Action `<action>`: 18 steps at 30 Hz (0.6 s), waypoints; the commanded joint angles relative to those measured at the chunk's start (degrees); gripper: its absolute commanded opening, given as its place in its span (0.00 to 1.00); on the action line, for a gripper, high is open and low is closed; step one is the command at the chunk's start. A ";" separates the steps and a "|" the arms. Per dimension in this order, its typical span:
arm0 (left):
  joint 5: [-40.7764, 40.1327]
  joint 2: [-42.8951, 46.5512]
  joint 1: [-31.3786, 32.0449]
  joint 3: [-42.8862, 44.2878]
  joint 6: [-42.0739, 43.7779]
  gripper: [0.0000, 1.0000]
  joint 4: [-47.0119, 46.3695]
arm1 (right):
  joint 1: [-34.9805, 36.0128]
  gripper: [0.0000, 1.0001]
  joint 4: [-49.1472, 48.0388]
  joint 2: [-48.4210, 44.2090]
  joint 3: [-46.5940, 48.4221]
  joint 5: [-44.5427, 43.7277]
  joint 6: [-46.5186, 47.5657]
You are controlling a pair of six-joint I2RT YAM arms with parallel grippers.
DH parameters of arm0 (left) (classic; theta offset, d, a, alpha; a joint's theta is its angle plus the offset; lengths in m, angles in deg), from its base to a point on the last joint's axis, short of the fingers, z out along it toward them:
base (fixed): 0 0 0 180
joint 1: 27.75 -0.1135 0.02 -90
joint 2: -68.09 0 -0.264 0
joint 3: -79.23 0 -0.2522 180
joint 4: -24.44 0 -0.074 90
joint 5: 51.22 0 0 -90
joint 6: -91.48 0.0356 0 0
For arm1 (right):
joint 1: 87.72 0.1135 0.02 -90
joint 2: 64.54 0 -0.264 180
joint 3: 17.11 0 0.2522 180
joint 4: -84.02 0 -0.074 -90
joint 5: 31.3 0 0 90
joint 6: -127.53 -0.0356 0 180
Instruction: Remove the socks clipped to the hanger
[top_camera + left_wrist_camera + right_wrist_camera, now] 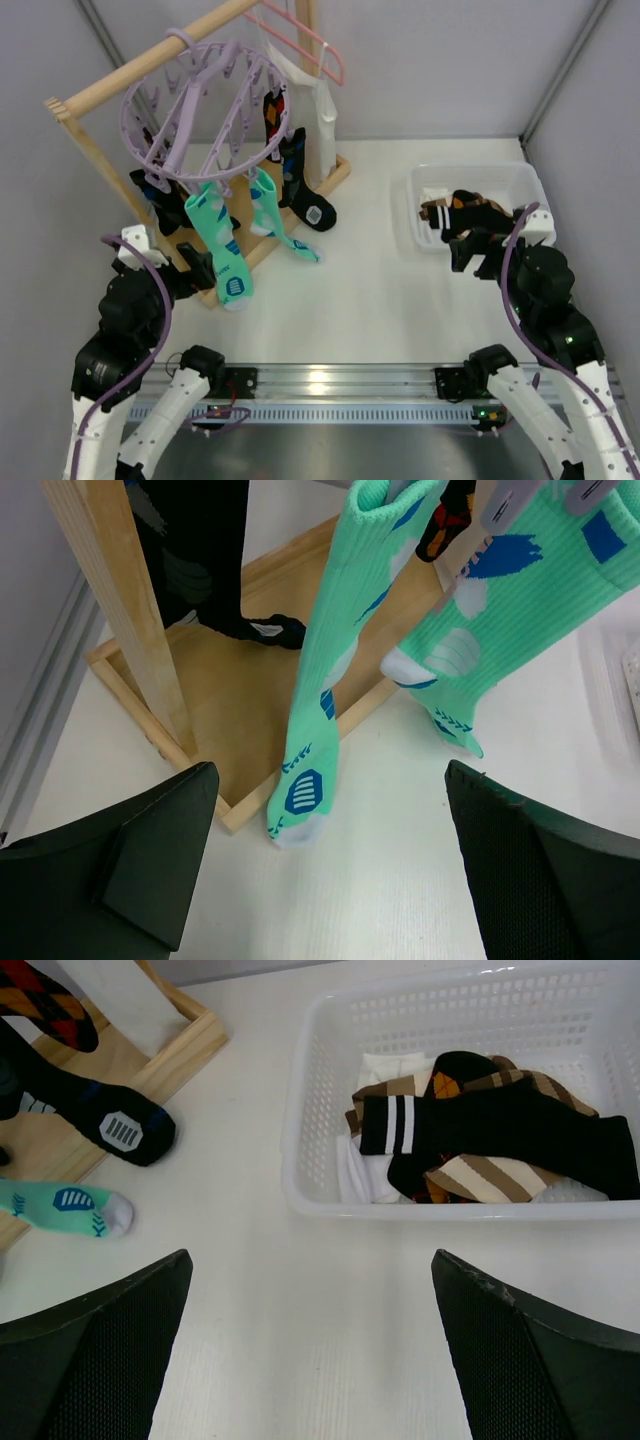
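Note:
The lavender round hanger point(160, 98) hangs from the wooden rail. Clipped to it are two mint-green socks point(216, 245), point(272, 212), and black socks at the back point(298, 180) and at the left point(154, 195). My left gripper point(196, 270) is open and empty, low beside the near mint sock. In the left wrist view point(330, 880) that sock point(320, 680) hangs just ahead of it, its toe above the table, and the other mint sock point(500, 610) is at the right. My right gripper point(470, 250), point(310, 1360) is open and empty before the basket.
A white basket point(470, 172), point(300, 1110) at the right holds several loose socks point(500, 1130). The wooden rail frame point(150, 60) has a base point(250, 700) and a post point(120, 610). A pink coat hanger point(305, 40) and a white cloth point(325, 110) hang at the back.

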State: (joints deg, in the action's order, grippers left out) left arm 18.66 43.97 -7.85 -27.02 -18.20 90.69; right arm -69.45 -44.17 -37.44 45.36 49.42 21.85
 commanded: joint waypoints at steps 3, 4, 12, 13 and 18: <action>-2.99 2.23 0.14 0.22 -2.37 0.99 -3.09 | 0.64 1.00 -5.26 0.24 -0.89 0.58 -0.75; -4.56 2.58 0.14 0.57 -2.90 0.99 -3.01 | 0.64 1.00 -6.22 0.33 -1.24 0.66 -1.62; -3.44 3.81 0.14 1.71 -4.49 0.99 -3.09 | 0.64 1.00 -20.18 -1.96 -8.27 16.78 -4.79; -2.74 3.90 0.14 1.97 -4.75 0.99 -3.01 | 0.72 0.99 -22.81 -1.52 -9.24 19.62 -5.67; 0.16 5.22 0.14 3.21 -6.51 0.98 -3.53 | 0.72 0.99 -42.90 9.36 -13.81 40.07 -9.44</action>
State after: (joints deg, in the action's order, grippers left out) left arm 16.22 47.82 -7.85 -26.21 -22.99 90.41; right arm -69.43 -68.48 -34.52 33.04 72.70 15.75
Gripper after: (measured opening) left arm 0.985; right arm 0.993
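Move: The left teal sock hangs from its clip about 13 cm ahead of the left hand, 3 cm right, its middle some 9 cm below. The right teal sock is roughly 16 cm ahead and 13 cm right of that hand. From the right hand, the right teal sock lies about 38 cm left and 13 cm ahead, 8 cm lower; the patterned black sock 35 cm left, 19 cm ahead; the white basket some 25 cm ahead, 7 cm right, 22 cm down. The right teal sock and the black one beside it draw nearer to the right hand as it swings left, away from the basket: slowly at first, then quickly, about 8 cm with a slight forward drift, yawing some 20 degrees counter-clockwise and rolling its left side up. The left hand eases up and back a couple of centimetres from the left teal sock. Both grippers stay wide open and empty. ##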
